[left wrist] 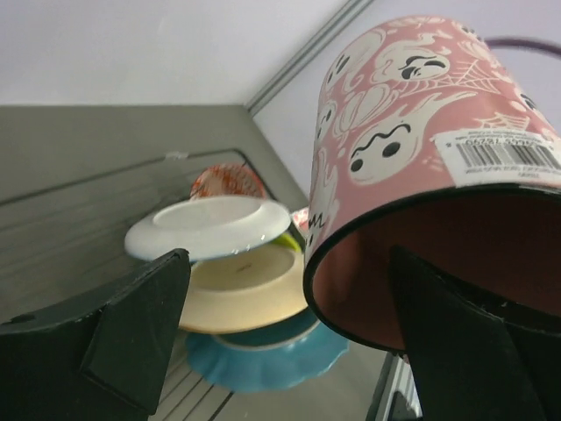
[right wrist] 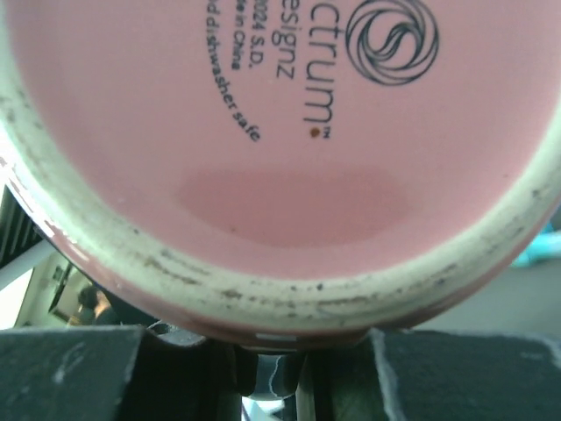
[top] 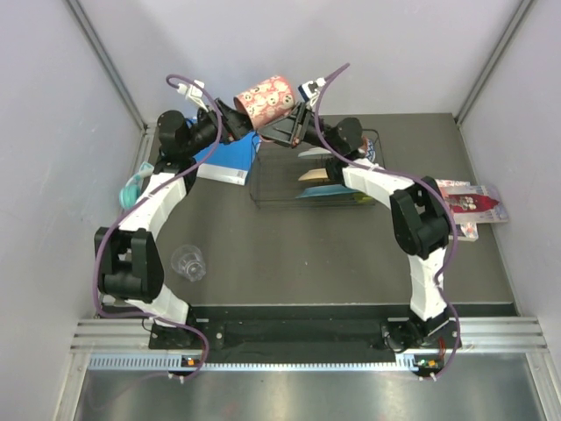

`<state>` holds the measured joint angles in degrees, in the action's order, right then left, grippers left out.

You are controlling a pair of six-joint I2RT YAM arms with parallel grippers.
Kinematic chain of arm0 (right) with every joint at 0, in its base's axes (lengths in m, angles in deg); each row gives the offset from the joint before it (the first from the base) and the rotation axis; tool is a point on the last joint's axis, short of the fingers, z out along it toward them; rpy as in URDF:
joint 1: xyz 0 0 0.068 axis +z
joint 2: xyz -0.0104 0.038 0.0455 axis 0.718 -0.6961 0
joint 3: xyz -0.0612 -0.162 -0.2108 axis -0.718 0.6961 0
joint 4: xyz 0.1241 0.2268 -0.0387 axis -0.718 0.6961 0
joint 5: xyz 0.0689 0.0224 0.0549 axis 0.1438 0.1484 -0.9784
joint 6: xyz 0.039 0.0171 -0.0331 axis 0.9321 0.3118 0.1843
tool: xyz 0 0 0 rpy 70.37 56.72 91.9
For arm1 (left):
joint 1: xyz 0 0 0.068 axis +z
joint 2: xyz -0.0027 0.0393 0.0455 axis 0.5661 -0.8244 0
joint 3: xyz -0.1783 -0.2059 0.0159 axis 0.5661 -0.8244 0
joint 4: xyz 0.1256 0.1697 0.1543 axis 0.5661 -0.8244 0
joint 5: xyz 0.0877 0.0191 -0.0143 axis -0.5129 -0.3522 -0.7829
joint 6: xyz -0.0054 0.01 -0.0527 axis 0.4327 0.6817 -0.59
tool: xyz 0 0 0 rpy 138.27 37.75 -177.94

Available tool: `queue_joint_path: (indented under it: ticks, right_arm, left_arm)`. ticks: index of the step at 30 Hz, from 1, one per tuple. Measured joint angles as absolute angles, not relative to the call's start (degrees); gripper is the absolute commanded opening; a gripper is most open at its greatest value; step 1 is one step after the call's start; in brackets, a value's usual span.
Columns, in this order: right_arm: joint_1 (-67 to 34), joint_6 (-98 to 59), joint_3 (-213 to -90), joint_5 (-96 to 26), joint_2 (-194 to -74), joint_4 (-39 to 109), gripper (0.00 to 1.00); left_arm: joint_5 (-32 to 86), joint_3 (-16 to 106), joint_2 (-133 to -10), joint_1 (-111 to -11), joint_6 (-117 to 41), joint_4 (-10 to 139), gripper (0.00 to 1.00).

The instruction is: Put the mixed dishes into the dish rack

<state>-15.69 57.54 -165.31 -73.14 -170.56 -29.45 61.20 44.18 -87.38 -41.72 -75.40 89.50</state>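
Observation:
The red tumbler (top: 266,98), pink-red with white ghost prints, hangs on its side in the air above the back of the table. My right gripper (top: 295,123) is shut on its handle; the pink base (right wrist: 280,132) fills the right wrist view, with the fingers (right wrist: 473,368) closed just under it. My left gripper (left wrist: 289,342) stands wide open at the tumbler's mouth (left wrist: 438,254), one finger (left wrist: 456,342) in front of the opening. In the dish rack (top: 263,195) stand the white plate (left wrist: 210,226), peach plate (left wrist: 241,298) and teal scalloped plate (left wrist: 263,360), with the red patterned bowl (left wrist: 226,182) and lime bowl (left wrist: 287,239) behind.
The clear glass (top: 188,261) stands on the table near the left arm. A blue book (top: 223,160) lies left of the rack, teal headphones (top: 131,187) at the left wall. A flat printed package (top: 473,202) lies at the right edge.

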Motion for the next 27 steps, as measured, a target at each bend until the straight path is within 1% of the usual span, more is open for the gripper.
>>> queue_joint_path:
  ticks: [5,7,11,13,16,20,21,24,27]
  right_arm:
    - [-14.93,55.48,-164.39,-75.66,-170.52,-25.38,0.0]
    - [-14.9,54.24,-164.39,-75.5,-170.37,-24.36,0.0]
    - [-17.37,49.04,-164.7,-71.66,-168.77,-20.16,0.0]
    - [-19.08,45.02,-166.53,-70.32,-167.99,-15.81,0.0]
    - [-20.85,34.61,-173.35,-66.96,-167.48,-2.35,0.0]
    - [-20.98,19.2,-182.14,-59.37,-166.52,17.32,0.0]
    - [-20.74,15.53,-182.79,-57.38,-165.47,21.52,0.0]
    - [-20.04,6.96,-182.9,-53.17,-161.82,32.1,0.0]
    - [-19.73,1.63,-181.96,-50.74,-158.59,37.8,0.0]
  left_arm:
    - [66.91,41.5,-86.05,-38.18,-72.52,86.64,0.99]
    - [71.08,41.47,-85.5,-35.67,-71.18,84.61,0.99]
    - [81.75,41.52,-83.84,-27.93,-64.58,75.82,0.99]
    - [86.88,41.93,-83.43,-23.69,-58.44,68.63,0.99]
    - [89.42,42.76,-83.51,-18.99,-48.39,57.2,0.99]
    - [85.77,42.85,-84.96,-19.06,-39.71,49.72,0.99]
    - [82.25,43.16,-86.07,-20.04,-37.22,47.82,0.99]
    - [73.31,43.84,-88.82,-27.03,-33.0,45.44,0.99]
    - [67.26,43.88,-90.75,-33.81,-32.63,46.38,0.99]
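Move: The mug hangs by its handle from the right hand; the left hand is already open beside it. From the right hand the dish rack lies about 11 cm ahead, 15 cm right and 30 cm below, its blue plate 7 cm nearer than its middle. From the left hand the clear glass stands some 21 cm back, 19 cm left and 31 cm below, and the rack 6 cm ahead and 20 cm right. Right hand carries the mug forward-right about 11 cm, turning clockwise; the open left drops 16 cm, swinging left. ##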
